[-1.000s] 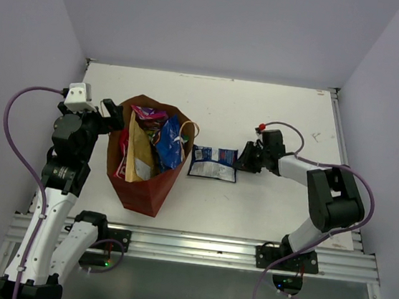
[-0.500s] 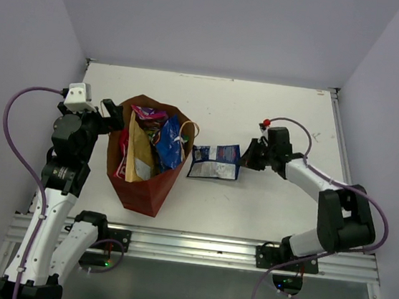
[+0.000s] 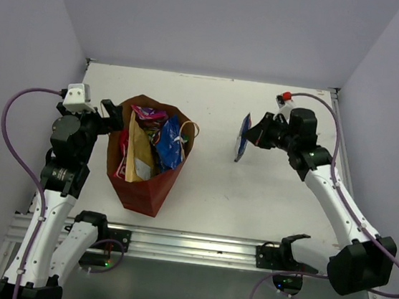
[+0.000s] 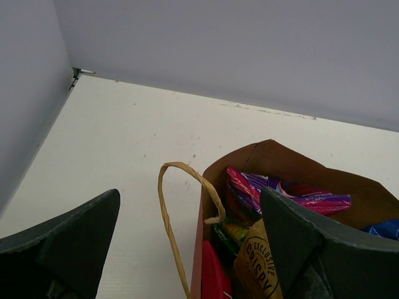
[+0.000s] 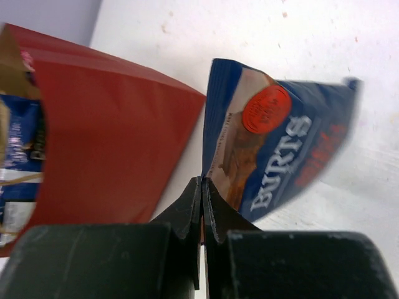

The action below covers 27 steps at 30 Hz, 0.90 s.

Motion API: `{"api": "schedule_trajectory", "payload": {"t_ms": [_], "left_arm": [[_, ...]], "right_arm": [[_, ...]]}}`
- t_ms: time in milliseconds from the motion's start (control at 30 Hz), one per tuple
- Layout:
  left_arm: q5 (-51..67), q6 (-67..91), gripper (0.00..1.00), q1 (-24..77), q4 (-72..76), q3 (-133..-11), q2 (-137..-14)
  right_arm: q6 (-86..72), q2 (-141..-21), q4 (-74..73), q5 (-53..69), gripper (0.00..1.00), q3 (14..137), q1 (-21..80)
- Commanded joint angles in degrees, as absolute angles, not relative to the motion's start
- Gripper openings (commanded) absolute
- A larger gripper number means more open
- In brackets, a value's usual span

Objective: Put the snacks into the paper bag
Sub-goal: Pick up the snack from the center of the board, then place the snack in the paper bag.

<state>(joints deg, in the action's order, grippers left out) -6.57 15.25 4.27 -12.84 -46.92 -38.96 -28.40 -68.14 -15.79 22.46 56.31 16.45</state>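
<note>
The paper bag (image 3: 145, 186) stands open at the left of the table, brown inside with red sides (image 5: 106, 143). Several snacks stick out of it: a purple-pink packet (image 4: 280, 196), a tan-gold one (image 4: 259, 268) and a blue one (image 3: 169, 144). My left gripper (image 4: 187, 249) hangs open over the bag's left rim, with a tan loop handle (image 4: 171, 224) between its fingers. My right gripper (image 5: 203, 187) is shut on the edge of a small dark blue packet (image 5: 274, 143), which hangs in the air (image 3: 243, 137) to the right of the bag.
The white table (image 3: 251, 199) is walled by pale panels at the back and both sides. A metal rail (image 3: 195, 246) with both arm bases runs along the near edge.
My right gripper pinched the dark blue packet where it lay beside the bag, then lifted it up and to the right. The packet now hangs edge-on. The left arm has not moved.
</note>
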Motion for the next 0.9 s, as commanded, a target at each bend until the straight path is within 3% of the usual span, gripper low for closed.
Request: {"api": "schedule_trajectory", "payload": {"t_ms": [0, 300, 600, 867], "left_arm": [[-6.1, 14.4, 0.98, 4.4, -9.2, -46.2, -38.4], [-6.0, 14.4, 0.98, 4.7, -9.1, -46.2, -38.1], [-6.2, 14.3, 0.98, 4.7, -9.1, -46.2, -37.8], [-6.2, 14.3, 0.98, 4.7, -9.2, -46.2, -37.7]], "right_arm": [[-26.6, -64.7, -19.2, 25.3, 0.00, 63.4, 16.3], [-26.0, -65.7, -22.1, 32.0, 0.00, 79.4, 16.3], [-36.8, -69.4, -7.3, 43.1, 0.00, 85.2, 16.9], [-41.4, -74.6, -0.9, 45.5, 0.00, 94.5, 22.3]]}}
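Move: The right fingers already hold the blue snack in the air, its middle roughly 3 cm left of them and 4 below. From that hand the paper bag's mouth lies about 30 cm left and 6 back, near its height. Inside, the blue packet is some 26 cm left and 6 back, the brown packet about 34 left and 9 back. For the idle left hand, the mouth is around 14 cm right, 3 back and 8 below. Keeping its shut fingers pinched on the blue snack, the right hand hoists it quickly, about 25 cm up, easing back slightly and, from midway, swinging some 7 cm left, the side the paper bag is on. The wrist tips the fingers up towards level, turns roughly 20 degrees counter-clockwise and rolls its left side up. ##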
